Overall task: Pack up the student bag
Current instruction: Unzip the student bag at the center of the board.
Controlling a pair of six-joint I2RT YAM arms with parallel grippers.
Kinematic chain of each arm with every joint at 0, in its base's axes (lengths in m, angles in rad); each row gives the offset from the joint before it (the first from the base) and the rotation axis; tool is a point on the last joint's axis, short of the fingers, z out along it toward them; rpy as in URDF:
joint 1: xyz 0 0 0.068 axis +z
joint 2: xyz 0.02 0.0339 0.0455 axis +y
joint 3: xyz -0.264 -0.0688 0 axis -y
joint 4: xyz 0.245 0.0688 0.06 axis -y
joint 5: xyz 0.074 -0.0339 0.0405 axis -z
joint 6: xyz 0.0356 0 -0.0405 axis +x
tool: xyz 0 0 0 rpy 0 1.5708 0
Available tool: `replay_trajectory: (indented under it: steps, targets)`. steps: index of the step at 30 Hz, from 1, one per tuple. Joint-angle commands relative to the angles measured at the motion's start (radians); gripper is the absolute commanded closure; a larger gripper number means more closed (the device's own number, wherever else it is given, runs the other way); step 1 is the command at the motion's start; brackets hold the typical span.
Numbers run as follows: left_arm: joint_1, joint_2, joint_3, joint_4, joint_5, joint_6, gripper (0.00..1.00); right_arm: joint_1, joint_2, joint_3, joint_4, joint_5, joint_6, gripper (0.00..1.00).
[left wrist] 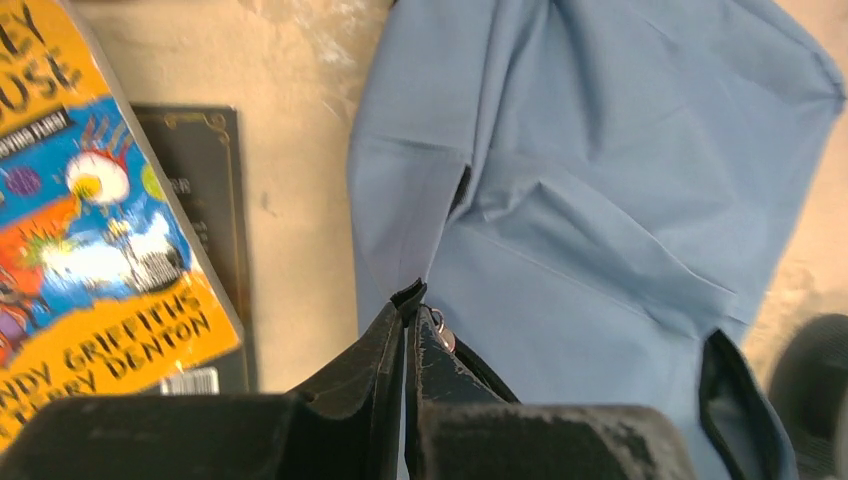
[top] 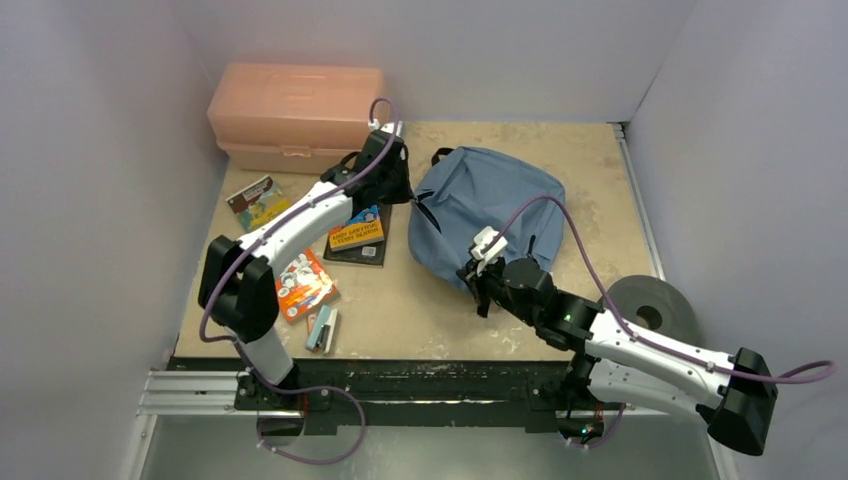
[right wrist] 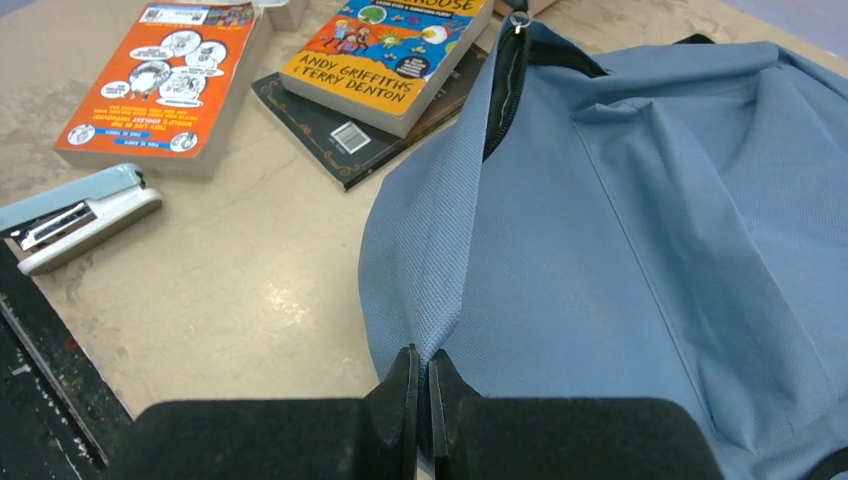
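Observation:
The student bag, dusty-blue fabric, lies at the table's middle right. My left gripper is at its far left corner. In the left wrist view the left gripper is shut on a black tab at the end of the bag's zip, with a metal ring beside the jaws. My right gripper is at the bag's near edge. In the right wrist view the right gripper is shut on a pinched fold of the bag's fabric. The zip gapes slightly, showing dark lining.
Left of the bag a yellow-and-blue book lies on a black book. An orange book, a stapler and another book lie further left. A salmon-pink box stands at the back left. A grey roll sits on the table's near right corner.

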Motion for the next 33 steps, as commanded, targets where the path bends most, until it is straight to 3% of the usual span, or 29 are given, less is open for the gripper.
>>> replay_trajectory:
  steps: [1, 10, 16, 20, 23, 25, 28, 29, 31, 33]
  targets:
    - [0.029, 0.115, 0.179, 0.067, -0.198, 0.192, 1.00, 0.020, 0.031, 0.000, -0.010, -0.033, -0.023, 1.00]
    - [0.029, 0.411, 0.499, -0.007, -0.240, 0.321, 1.00, 0.045, 0.036, -0.005, -0.001, -0.110, -0.024, 1.00]
    - [0.029, 0.378, 0.545, -0.098, -0.125, 0.275, 1.00, 0.044, 0.080, 0.010, 0.004, -0.065, 0.032, 1.00]
    - [0.040, 0.281, 0.565, -0.298, -0.064, 0.217, 0.59, 0.043, 0.152, 0.015, 0.005, -0.013, 0.177, 1.00]
    - [0.057, 0.074, 0.343, -0.230, 0.016, 0.143, 0.39, 0.038, 0.213, 0.020, 0.003, 0.082, 0.272, 0.98]
    - [0.073, -0.080, 0.153, -0.140, 0.107, 0.049, 0.27, 0.037, 0.239, 0.034, 0.009, 0.047, 0.271, 0.88]
    - [0.066, -0.257, -0.155, 0.079, 0.317, -0.167, 0.19, 0.033, 0.255, 0.065, -0.052, 0.047, 0.346, 0.47]
    - [0.056, -0.287, -0.254, 0.182, 0.388, -0.265, 0.18, 0.031, 0.256, 0.070, -0.063, -0.002, 0.350, 0.40]
    - [0.015, -0.298, -0.394, 0.326, 0.455, -0.429, 0.19, 0.030, 0.252, 0.069, -0.058, -0.068, 0.352, 0.28]
    - [-0.047, -0.287, -0.405, 0.336, 0.429, -0.459, 0.19, 0.030, 0.254, 0.096, -0.099, -0.041, 0.383, 0.20]
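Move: The left hand already holds the zipper pull; the zipper's far end lies about 7 cm ahead, 3 cm to its right and 5 cm lower. The black loop sits some 12 cm ahead and 7 cm right of this hand, the treehouse book about level with it and 14 cm to its left. The right hand still pinches the bag's near edge at its fingertips; from it the zipper's far end is roughly 18 cm ahead and 8 cm left. Pinching the zipper pull, the left hand draws it forward about 7 cm, slightly right and down, to the zipper's far end while the right hand holds the near edge almost still. The left fingers then open wide and let go, and that hand backs off some 15 cm and rises 9. The right hand sinks about 8 cm, tips down some 20 degrees, and opens off the edge. ##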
